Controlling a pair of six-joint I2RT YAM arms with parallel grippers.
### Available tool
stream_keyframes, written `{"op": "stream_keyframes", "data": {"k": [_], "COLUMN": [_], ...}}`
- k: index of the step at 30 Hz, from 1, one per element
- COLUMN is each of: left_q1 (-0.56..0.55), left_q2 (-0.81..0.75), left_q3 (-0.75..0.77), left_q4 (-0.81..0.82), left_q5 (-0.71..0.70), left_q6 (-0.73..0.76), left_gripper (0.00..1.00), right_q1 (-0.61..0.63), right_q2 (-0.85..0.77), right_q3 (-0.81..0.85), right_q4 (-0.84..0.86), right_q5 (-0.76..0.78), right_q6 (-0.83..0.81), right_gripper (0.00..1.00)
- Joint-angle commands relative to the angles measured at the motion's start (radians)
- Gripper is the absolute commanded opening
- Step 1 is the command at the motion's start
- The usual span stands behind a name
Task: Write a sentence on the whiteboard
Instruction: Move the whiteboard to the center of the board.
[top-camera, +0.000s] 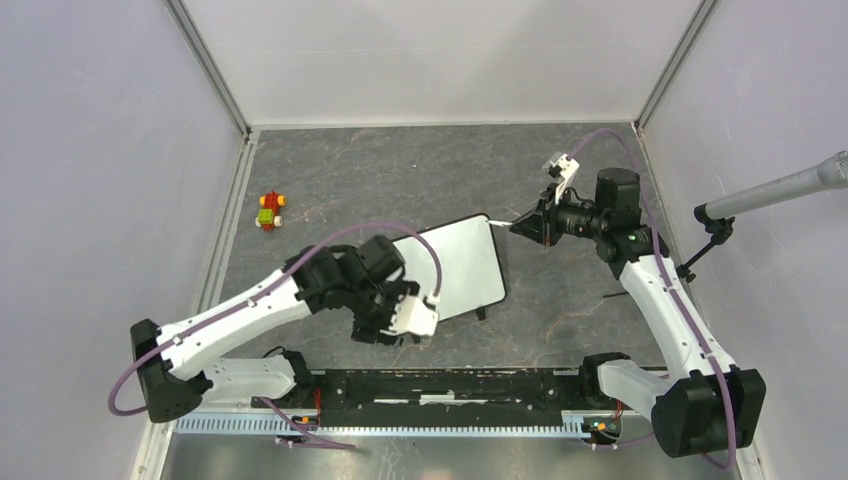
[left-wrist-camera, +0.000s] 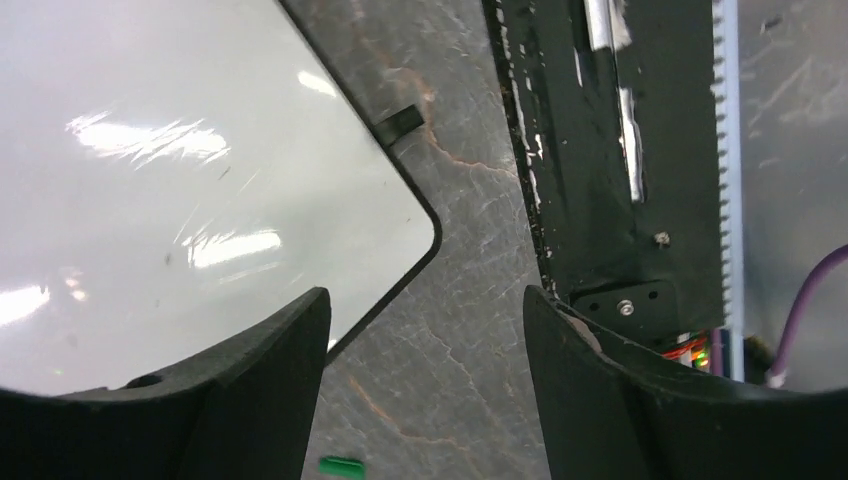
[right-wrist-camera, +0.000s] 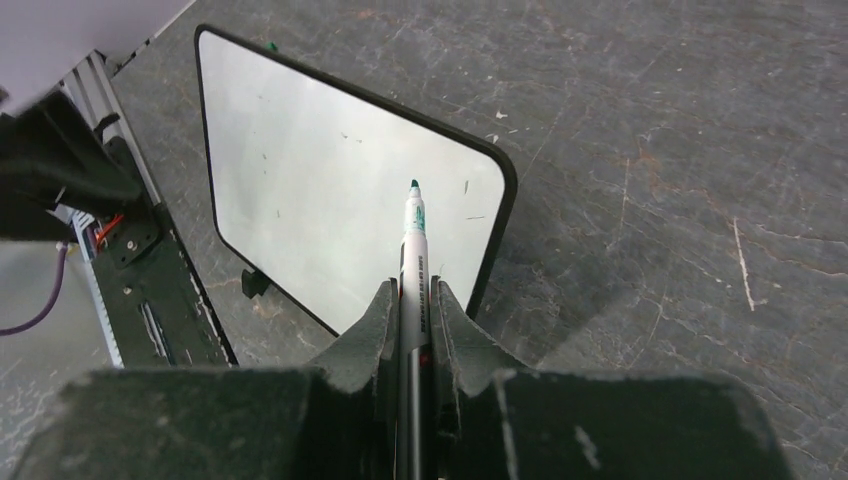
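Observation:
The whiteboard (top-camera: 462, 265) lies flat mid-table, a white panel in a thin black frame; no sentence shows on its surface. My right gripper (top-camera: 528, 225) is shut on a green-tipped marker (right-wrist-camera: 414, 232), whose tip points at the board's far right corner (right-wrist-camera: 495, 170). In the right wrist view the right gripper (right-wrist-camera: 412, 290) clamps the marker's barrel. My left gripper (left-wrist-camera: 425, 300) is open with nothing between its fingers, hovering over the whiteboard's (left-wrist-camera: 180, 180) near corner and bare table. In the top view the left gripper (top-camera: 402, 322) covers the board's near left edge.
A small green cap (left-wrist-camera: 341, 466) lies on the table below the left fingers. A red, yellow and green toy (top-camera: 269, 211) sits far left. A black rail (top-camera: 450, 385) runs along the near edge. A microphone stand (top-camera: 715, 232) reaches in at the right wall.

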Motion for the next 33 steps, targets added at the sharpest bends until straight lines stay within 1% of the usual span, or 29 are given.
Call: {"op": "stream_keyframes", "data": {"k": [1, 3, 6, 8, 10, 17, 21, 28, 29, 33], "left_q1": [-0.157, -0.209, -0.259, -0.288, -0.304, -0.311, -0.324, -0.326, -0.327, -0.334], "left_q2": [0.058, 0.086, 0.127, 0.165, 0.210, 0.351, 0.406, 0.481, 0.488, 0.520], "left_q3": [-0.045, -0.087, -0.165, -0.190, -0.190, -0.110, -0.119, -0.100, -0.104, -0.108], "left_q4": [0.074, 0.138, 0.229, 0.256, 0.259, 0.282, 0.293, 0.314, 0.314, 0.317], "left_q5": [-0.125, -0.162, -0.192, -0.213, -0.221, -0.228, -0.244, -0.284, -0.294, -0.313], "left_q6": [0.212, 0.283, 0.415, 0.482, 0.526, 0.581, 0.621, 0.660, 0.675, 0.700], "left_gripper": [0.76, 0.75, 0.75, 0.72, 0.68, 0.64, 0.61, 0.50, 0.49, 0.45], "right_q1": [-0.028, -0.033, -0.041, -0.049, -0.057, -0.082, -0.109, -0.139, -0.169, -0.197], "right_q2": [-0.003, -0.011, -0.024, -0.025, -0.023, -0.032, -0.029, -0.017, -0.018, -0.012], "right_q3": [0.069, 0.055, 0.028, 0.021, 0.020, -0.002, 0.000, -0.014, -0.018, -0.016], "right_q4": [0.044, 0.052, 0.063, 0.064, 0.067, 0.117, 0.124, 0.134, 0.136, 0.129], "right_q5": [-0.022, -0.029, -0.046, -0.062, -0.080, -0.128, -0.161, -0.217, -0.223, -0.249], "right_q6": [0.029, 0.027, 0.021, 0.017, 0.018, 0.034, 0.031, 0.028, 0.025, 0.006], "right_gripper": [0.00, 0.00, 0.00, 0.00, 0.00, 0.00, 0.00, 0.00, 0.00, 0.00]}}
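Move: The black foot clip at the left end of the whiteboard's near edge lies about 6 cm to the right of the left hand, 1 cm ahead and roughly 15 cm below. At much the same depth, the board's other near-edge clip is 5 cm ahead and 18 cm right, and the green cap about 12 cm ahead and 17 cm left. From the right hand, which holds the marker, the aimed-at clip is some 18 cm back, 18 cm left and 21 cm below. Onto the whiteboard's left foot clip the left hand sinks about 14 cm, working some 6 cm rightward, while turning clockwise nearly 50 degrees until the fingers point almost straight down. They part-close around the clip, one on either side, still clear of a full grip. The right hand, keeping the marker pinched, eases about 3 cm right and slightly up, away from the board. ##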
